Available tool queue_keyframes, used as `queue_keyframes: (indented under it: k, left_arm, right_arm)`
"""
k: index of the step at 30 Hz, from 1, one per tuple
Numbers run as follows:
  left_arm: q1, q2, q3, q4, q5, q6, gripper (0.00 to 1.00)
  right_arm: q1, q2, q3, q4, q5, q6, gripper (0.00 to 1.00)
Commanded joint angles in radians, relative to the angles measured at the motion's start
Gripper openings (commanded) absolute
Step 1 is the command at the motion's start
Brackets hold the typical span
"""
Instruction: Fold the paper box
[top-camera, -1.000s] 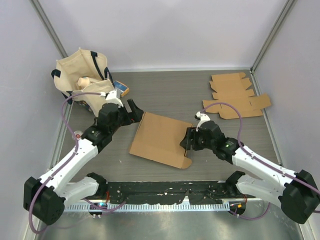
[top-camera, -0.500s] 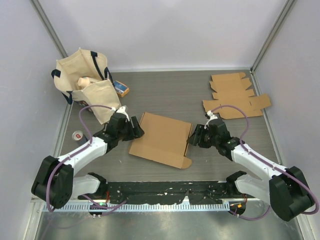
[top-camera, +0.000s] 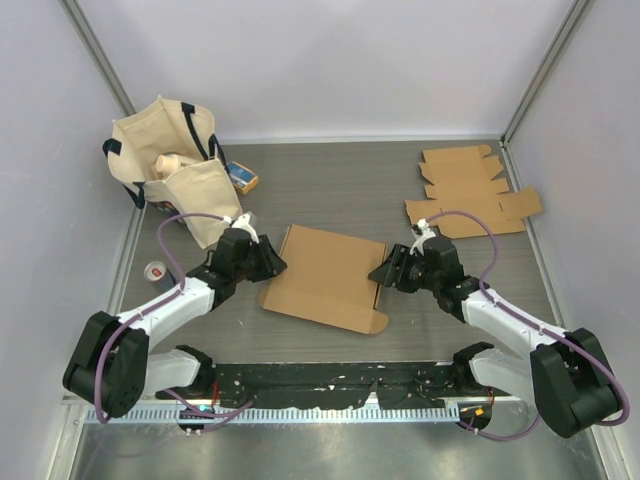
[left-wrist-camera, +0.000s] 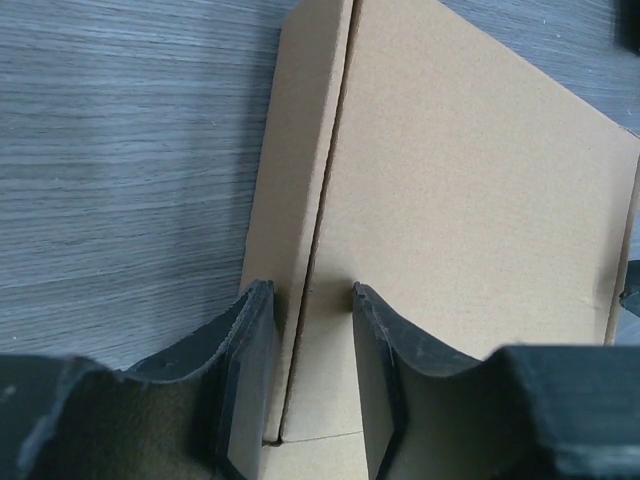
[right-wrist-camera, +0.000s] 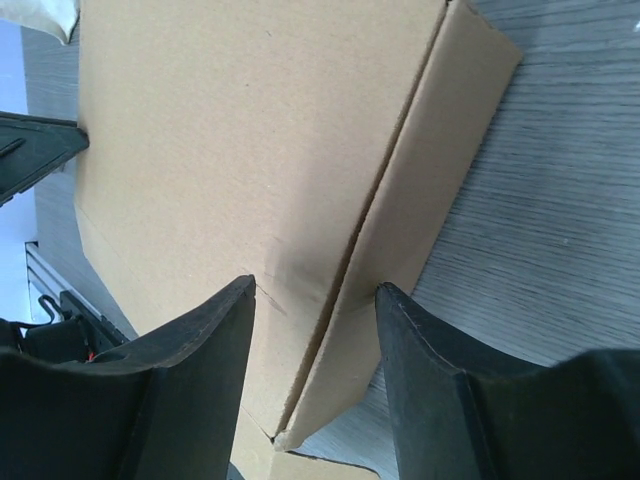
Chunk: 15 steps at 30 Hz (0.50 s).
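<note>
The paper box (top-camera: 325, 277) lies flat and brown in the middle of the table, and fills both wrist views (left-wrist-camera: 470, 180) (right-wrist-camera: 230, 130). My left gripper (top-camera: 268, 258) is at its left edge. Its jaws (left-wrist-camera: 312, 300) are open and straddle the raised left side flap (left-wrist-camera: 300, 180); one finger (left-wrist-camera: 245, 340) is outside the flap, the other (left-wrist-camera: 380, 340) over the top panel. My right gripper (top-camera: 383, 272) is at the right edge, its jaws (right-wrist-camera: 315, 300) half open and closing on either side of the tilted right side flap (right-wrist-camera: 420, 200).
A cream tote bag (top-camera: 170, 165) stands at the back left with a small blue and orange packet (top-camera: 241, 178) beside it. A small can (top-camera: 156, 272) lies near the left arm. Flat cardboard blanks (top-camera: 468, 190) are stacked at the back right.
The left gripper came down from the box's back left corner to its left edge and its jaws narrowed round the flap. The right gripper stayed at the box's right edge.
</note>
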Motion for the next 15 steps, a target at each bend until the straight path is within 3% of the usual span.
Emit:
queue_keyframes:
  k: [1,5,6,9,11,15]
  left_arm:
    - [0.0,-0.02,-0.01,0.045,0.02,-0.008,0.41]
    - [0.002,-0.066,-0.001,0.016,0.003,-0.007,0.64]
    - [0.005,-0.078,-0.001,0.01,0.002,-0.005,0.74]
    - [0.048,-0.109,0.006,-0.001,0.032,-0.005,0.91]
    - [0.072,-0.091,0.013,0.005,0.104,-0.004,0.94]
    - [0.118,-0.037,0.01,0.037,0.178,-0.04,0.99]
  right_arm:
    - [-0.006,0.012,-0.02,0.084,-0.019,0.022,0.54]
    - [-0.05,0.034,-0.057,0.127,-0.012,0.055,0.35]
    - [-0.067,0.032,-0.067,0.141,-0.022,0.063,0.32]
    - [-0.121,0.067,-0.089,0.168,-0.073,0.063,0.22]
    - [-0.151,0.092,-0.095,0.178,-0.106,0.052,0.15]
    - [-0.211,0.129,-0.13,0.202,-0.145,0.051,0.14]
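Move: The left gripper's fingers stand astride the paper box's left top edge, with the box's middle about 11 cm to the right, 2 cm back and 4 cm below. The yellow box lies some 21 cm ahead and 8 cm left. The right gripper is likewise astride the right top edge, the box's middle about 11 cm left, 2 cm back and 4 cm below; the loose corner flap is roughly 12 cm straight back. Close the right gripper from half open to nearly shut on the paper box's right top edge, dipping slightly, and work that side about 2 cm forward and 2 cm to the right, the wrist rolling some 10 degrees. Meanwhile open the left gripper wide and free it from the left edge, up about 2 cm and a little left and forward. ##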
